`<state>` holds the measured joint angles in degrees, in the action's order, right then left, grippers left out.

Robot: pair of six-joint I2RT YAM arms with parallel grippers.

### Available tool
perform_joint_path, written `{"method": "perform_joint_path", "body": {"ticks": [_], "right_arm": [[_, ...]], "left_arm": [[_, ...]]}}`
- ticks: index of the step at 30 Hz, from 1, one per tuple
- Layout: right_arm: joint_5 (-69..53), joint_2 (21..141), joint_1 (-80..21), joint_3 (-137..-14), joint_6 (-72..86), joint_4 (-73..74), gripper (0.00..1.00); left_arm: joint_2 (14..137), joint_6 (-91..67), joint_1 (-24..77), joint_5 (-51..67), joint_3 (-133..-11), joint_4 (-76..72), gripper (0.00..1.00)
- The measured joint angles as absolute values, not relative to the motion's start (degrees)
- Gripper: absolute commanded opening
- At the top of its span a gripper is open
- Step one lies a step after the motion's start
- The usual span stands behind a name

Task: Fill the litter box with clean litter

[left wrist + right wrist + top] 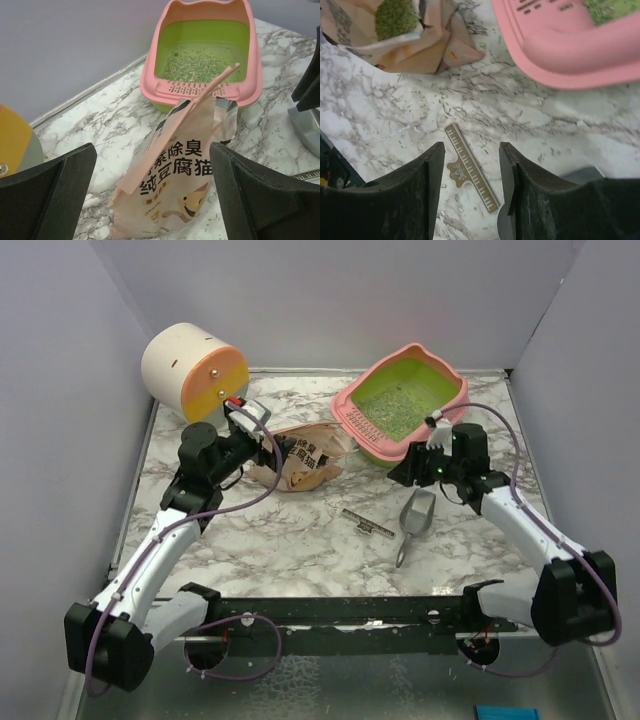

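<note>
The pink litter box (352, 403) with its lime-green inside stands at the back right, and a patch of greyish-green litter (393, 412) lies on its floor. In the left wrist view the litter box (150, 85) and litter (200, 64) lie beyond a peach bag (170, 185). My left gripper (272, 448) is open wide, with the bag (308, 462) standing between its fingers (55, 195) and touching neither. My right gripper (402, 478) hovers open and empty just in front of the box rim (580, 47). More litter (395, 17) shows in the bag's mouth.
A grey metal scoop (415, 518) lies on the marble table (300, 560) below the right gripper. A thin brown ruler-like strip (470, 172) lies beside it. A cream-and-orange cylinder (195, 370) sits at the back left. Stray granules dot the table. Walls close in three sides.
</note>
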<state>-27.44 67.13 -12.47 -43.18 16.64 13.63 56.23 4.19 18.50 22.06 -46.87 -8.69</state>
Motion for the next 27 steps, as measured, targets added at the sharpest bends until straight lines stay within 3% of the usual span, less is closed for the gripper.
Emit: {"method": "perform_joint_path", "body": {"ticks": [13, 15, 17, 21, 22, 27], "right_arm": [[-45.76, 89.71, -13.32, -56.38, 10.31, -5.30, 0.49], [-48.16, 92.27, -13.82, -58.30, 8.82, -7.11, 0.49], [-49.52, 94.04, -14.66, -59.37, 7.49, -8.01, 0.49], [-51.31, 97.41, -17.34, -60.90, 4.14, -8.71, 0.49], [-51.53, 98.00, -17.69, -61.01, 3.62, -8.86, 0.49], [-52.73, 99.57, -18.92, -60.84, 1.58, -10.59, 0.49]], "left_arm": [[70.32, 13.78, 18.41, 25.69, -53.69, -8.73, 0.97], [71.40, 14.87, 18.15, 26.41, -53.76, -8.64, 0.85], [72.27, 15.64, 17.89, 26.89, -53.76, -8.47, 0.65], [73.38, 16.88, 16.64, 27.70, -53.76, -8.38, 0.06], [73.43, 16.73, 16.05, 27.90, -53.76, -8.38, 0.00], [73.14, 15.68, 12.78, 28.29, -53.76, -8.43, 0.00]]}}
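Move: From my left hand, empty and wide open, the litter bag's middle is about 9 cm ahead, 8 to the right and 17 below; the orange-fronted drum stands some 20 ahead and 23 left. From my half-open right hand the bag is roughly 26 cm left, 8 ahead and a little lower. The litter box lies about 21 straight ahead, the scoop 8 back and 5 right, the metal strip 8 back and 8 left. My left hand reaches about 7 cm forward and 5 down onto the bag's left rim, its left side rolling up slightly, shuts on the paper and then eases back left. Meanwhile my right hand sweeps some 11 cm left and 7 forward past the box's near end, rising a little then sinking, turning counter-clockwise, fingers kept half open around the bag's right corner. ##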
